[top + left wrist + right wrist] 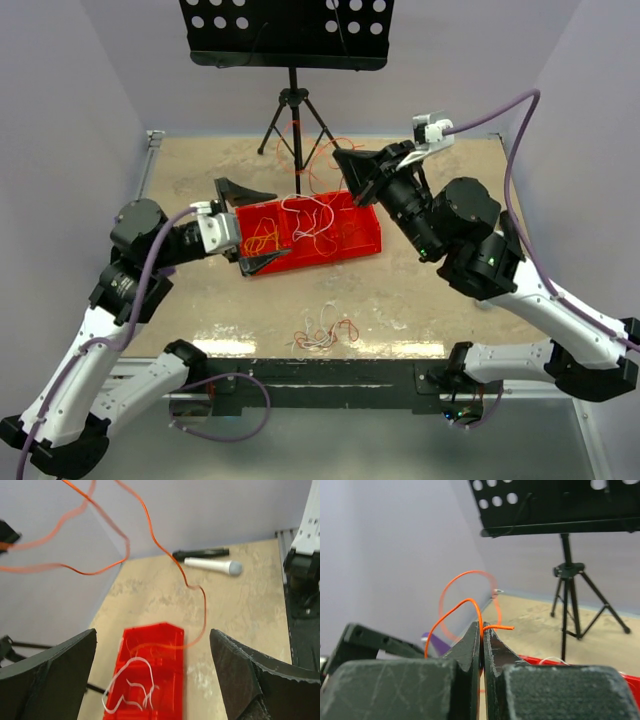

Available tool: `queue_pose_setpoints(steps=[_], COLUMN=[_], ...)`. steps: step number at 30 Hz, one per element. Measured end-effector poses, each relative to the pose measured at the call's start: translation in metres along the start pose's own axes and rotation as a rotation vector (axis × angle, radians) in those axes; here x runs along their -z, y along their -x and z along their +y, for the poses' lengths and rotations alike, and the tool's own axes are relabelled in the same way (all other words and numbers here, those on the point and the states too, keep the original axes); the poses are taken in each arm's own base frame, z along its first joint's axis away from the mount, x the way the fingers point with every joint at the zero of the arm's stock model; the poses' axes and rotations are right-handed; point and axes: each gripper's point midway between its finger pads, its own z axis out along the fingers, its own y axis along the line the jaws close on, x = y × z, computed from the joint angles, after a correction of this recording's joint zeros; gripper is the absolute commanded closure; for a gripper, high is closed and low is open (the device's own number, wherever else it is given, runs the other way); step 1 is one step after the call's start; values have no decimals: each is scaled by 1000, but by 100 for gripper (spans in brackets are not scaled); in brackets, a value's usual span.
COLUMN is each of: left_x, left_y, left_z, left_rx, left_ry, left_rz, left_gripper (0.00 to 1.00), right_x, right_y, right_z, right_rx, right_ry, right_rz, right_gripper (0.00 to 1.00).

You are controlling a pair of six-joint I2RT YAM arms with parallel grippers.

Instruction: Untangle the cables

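Observation:
Several cables lie in a red tray (355, 240): white ones (310, 213) in the middle, orange-yellow ones (263, 240) at its left end. My right gripper (350, 172) is above the tray's far right corner, shut on a thin orange cable (455, 609) that loops up from between its fingertips (482, 626). That orange cable (150, 535) trails through the air and down into the red tray (172, 680). My left gripper (254, 226) is at the tray's left end, open, with nothing between its fingers (240, 665). White cables (131, 684) lie in the tray below it.
A small clump of red and white cables (325, 335) lies on the table near the front edge. A black music stand (288, 35) on a tripod (293, 118) is at the back. A black marker and a white microphone-like object (210, 566) lie on the table.

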Motion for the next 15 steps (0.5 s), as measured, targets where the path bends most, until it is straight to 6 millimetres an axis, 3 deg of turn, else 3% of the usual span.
queue_pose_setpoints(steps=[6, 9, 12, 15], left_x=[13, 19, 23, 26], left_y=[-75, -100, -113, -112], left_z=[-27, -41, -49, -52], left_rx=[34, 63, 86, 82], left_ry=[-56, -95, -110, -107], left_rz=[187, 248, 278, 270], left_gripper=[0, 0, 1, 1], right_x=[-11, -19, -25, -26], right_y=[-6, -16, -27, -43], right_z=[-33, -46, -61, -83], right_rx=[53, 90, 131, 180], right_ry=[-144, -203, -257, -331], right_rz=[1, 16, 25, 35], right_gripper=[100, 100, 100, 100])
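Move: The right hand, holding the orange cable, has the red bin's right compartment about 26 cm ahead, 6 cm to its right and 49 cm below; the middle compartment lies some 21 cm ahead, 6 cm left, equally low. For the open left hand, the white-and-orange tangle is roughly 3 cm back, 10 cm right and 41 cm below; the bin's left compartment is around 25 cm ahead, 6 cm left, 39 cm below. Forward and down, drifting a little right, the right hand carries the pinched orange cable about 10 cm towards the bin's right compartment, turning some 20 degrees clockwise with its fingers kept shut. Meanwhile the left hand sinks about 12 cm almost straight down, easing to a stop, fingers wide open and tipping down some 15 degrees, closer to the tangle but still well above the table. ##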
